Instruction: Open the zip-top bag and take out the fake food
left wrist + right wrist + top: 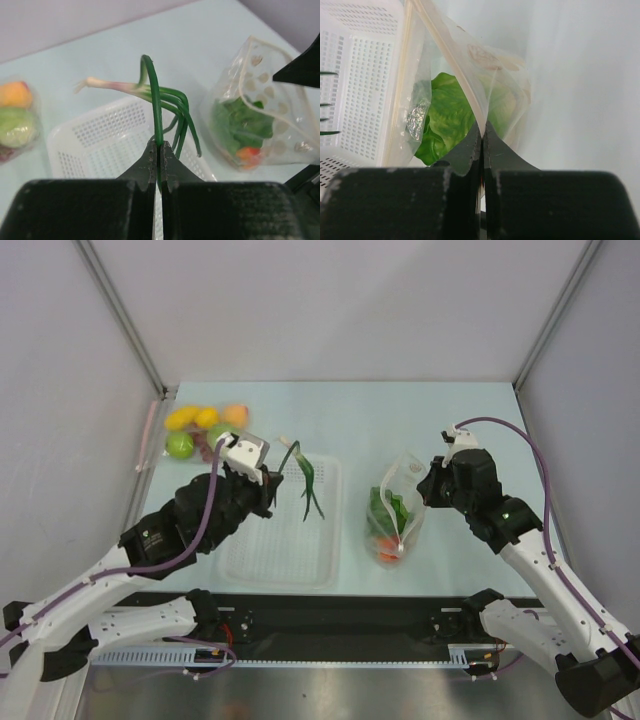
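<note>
The zip-top bag [402, 502] stands open-mouthed right of the white basket [255, 555], with green lettuce [386, 510] and a red tomato [388, 544] inside. My right gripper [428, 483] is shut on the bag's right edge [472, 102]; the lettuce [445, 112] shows through the plastic. My left gripper [272, 480] is shut on a thin green stalk [156, 107] of the spring onion [308, 480], which hangs above the basket [107, 132]. Its pale root end [100, 83] points left. The bag [260, 110] lies to the right in the left wrist view.
A clear pouch of yellow, orange and green round fruits [200, 428] lies at the back left, just behind my left gripper. A pink strip [148, 435] runs along the left table edge. Grey walls close the table on three sides.
</note>
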You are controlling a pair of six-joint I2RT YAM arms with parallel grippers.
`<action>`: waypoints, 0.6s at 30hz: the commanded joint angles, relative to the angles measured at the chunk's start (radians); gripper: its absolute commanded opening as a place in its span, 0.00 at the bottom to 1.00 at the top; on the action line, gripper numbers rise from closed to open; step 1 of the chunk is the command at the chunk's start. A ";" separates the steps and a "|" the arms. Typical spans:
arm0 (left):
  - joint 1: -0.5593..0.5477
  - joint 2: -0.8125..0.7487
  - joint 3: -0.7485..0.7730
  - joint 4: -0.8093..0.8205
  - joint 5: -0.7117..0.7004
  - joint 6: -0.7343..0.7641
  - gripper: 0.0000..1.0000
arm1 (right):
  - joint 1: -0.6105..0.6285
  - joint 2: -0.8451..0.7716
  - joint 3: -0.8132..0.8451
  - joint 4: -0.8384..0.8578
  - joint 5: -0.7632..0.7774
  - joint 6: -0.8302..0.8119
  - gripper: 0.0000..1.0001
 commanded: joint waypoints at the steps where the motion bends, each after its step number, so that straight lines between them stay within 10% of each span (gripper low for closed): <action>1: 0.006 -0.033 -0.044 -0.038 -0.074 -0.066 0.00 | -0.004 0.000 0.026 0.012 -0.006 -0.006 0.00; 18: 0.006 0.071 -0.200 -0.139 -0.096 -0.213 0.01 | -0.004 0.003 0.008 0.018 -0.014 0.000 0.00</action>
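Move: The white basket's middle is almost straight below the left hand, which carries the green onion: about 3 cm ahead and 32 cm down. The opened bag stands some 25 cm to the left hand's right, level with it and 27 cm down; the fruit bag lies roughly 22 cm ahead, 18 cm left and 31 cm down. From the right hand, the basket is around 34 cm left, 3 cm back and 19 cm lower. Still pinching the green onion by a leaf, the left hand carries it down towards the basket, sinking about 11 cm almost straight, with only a slight drift left. As it sinks, the wrist tips the closed fingers some 15 degrees further downward. The right hand stays in place, keeping its pinch on the opened bag's rim. ##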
